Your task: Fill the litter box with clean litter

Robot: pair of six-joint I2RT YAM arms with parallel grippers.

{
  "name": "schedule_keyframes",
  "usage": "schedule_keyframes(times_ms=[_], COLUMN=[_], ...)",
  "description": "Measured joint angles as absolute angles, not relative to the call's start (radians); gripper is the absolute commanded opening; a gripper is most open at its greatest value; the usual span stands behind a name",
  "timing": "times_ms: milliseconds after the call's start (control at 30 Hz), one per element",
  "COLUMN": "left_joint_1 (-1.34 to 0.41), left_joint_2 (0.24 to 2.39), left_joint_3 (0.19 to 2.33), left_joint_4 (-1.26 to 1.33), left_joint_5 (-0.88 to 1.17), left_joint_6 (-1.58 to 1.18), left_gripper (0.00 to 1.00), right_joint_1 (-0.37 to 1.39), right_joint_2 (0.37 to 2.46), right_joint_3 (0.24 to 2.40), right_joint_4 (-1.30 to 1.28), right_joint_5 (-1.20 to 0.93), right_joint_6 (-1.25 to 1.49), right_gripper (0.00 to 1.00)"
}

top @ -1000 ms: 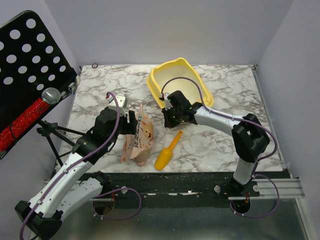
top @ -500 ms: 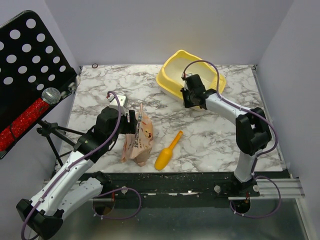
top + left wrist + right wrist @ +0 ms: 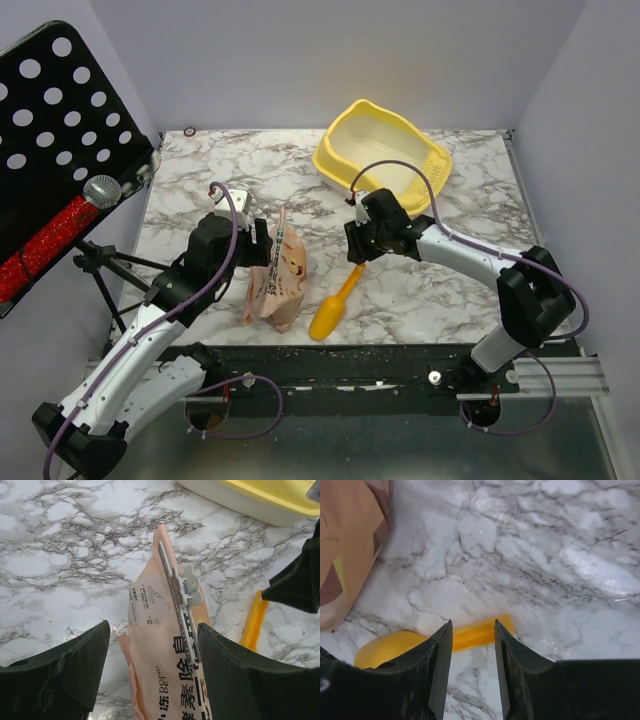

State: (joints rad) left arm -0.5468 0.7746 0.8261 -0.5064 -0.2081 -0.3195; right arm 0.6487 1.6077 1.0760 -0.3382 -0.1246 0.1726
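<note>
The pale-yellow litter box (image 3: 328,158) stands at the back right of the marble table; its rim (image 3: 260,492) also shows in the left wrist view. No clean litter shows in any view. A tan printed paper bag (image 3: 277,278) lies in the middle, shut by a white clip (image 3: 186,587). My left gripper (image 3: 265,245) is open, its fingers (image 3: 75,665) either side of the bag's (image 3: 165,665) top. My right gripper (image 3: 354,252) is open just above the handle of the yellow-orange scoop (image 3: 335,305). That handle (image 3: 475,632) lies across the gap between the tips of the right gripper (image 3: 472,627).
A black perforated music stand (image 3: 60,120) with a microphone (image 3: 101,190) on a tripod stands off the table's left side. The bag (image 3: 345,545) lies just left of the scoop. The table's front edge (image 3: 380,345) runs close below the scoop.
My right gripper let go of the litter box after shifting it back and right. It drew back towards the scoop handle and its jaws opened. The left arm stayed put.
</note>
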Motion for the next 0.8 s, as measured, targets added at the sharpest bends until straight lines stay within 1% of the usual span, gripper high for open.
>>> schedule_keyframes(times_ms=[200,400,800], left_joint_1=[-0.544,-0.544,-0.544], left_joint_2=[0.758,0.750,0.742], left_joint_3=[0.826,0.826,0.826], left_joint_4=[-0.502,-0.502,-0.502], left_joint_5=[-0.208,-0.208,-0.208], left_joint_6=[-0.319,-0.320,-0.322], left_gripper=[0.79,0.79,0.79], right_joint_1=[0.722,0.725,0.743], right_joint_2=[1.591,1.597,1.678], right_joint_3=[1.001,0.996,0.996], right_joint_4=[-0.338,-0.324,-0.308], right_joint_5=[-0.124,-0.121,-0.101], right_joint_6=[0.225,0.243,0.270], right_gripper=[0.48,0.48,0.48])
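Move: Behind and below the right hand lies the yellow scoop, its middle about 9 cm back, 3 cm left and 6 cm down, with the handle's far end almost under the fingertips. From this hand the litter bag stands some 17 cm left and 6 cm back, and the litter box's middle is 23 cm ahead and 7 cm right. From the left hand the scoop is roughly 18 cm right, 5 cm back and 19 cm down. Sinking about 5 cm and drawing back some 4 cm towards its base, with a slight drift left, the right hand comes down onto the scoop's handle: back and down first, a brief near-stop, then mostly straight down. The fingers tip a little more steeply downward and stay half open, their tips seeming to touch the handle by the end. ##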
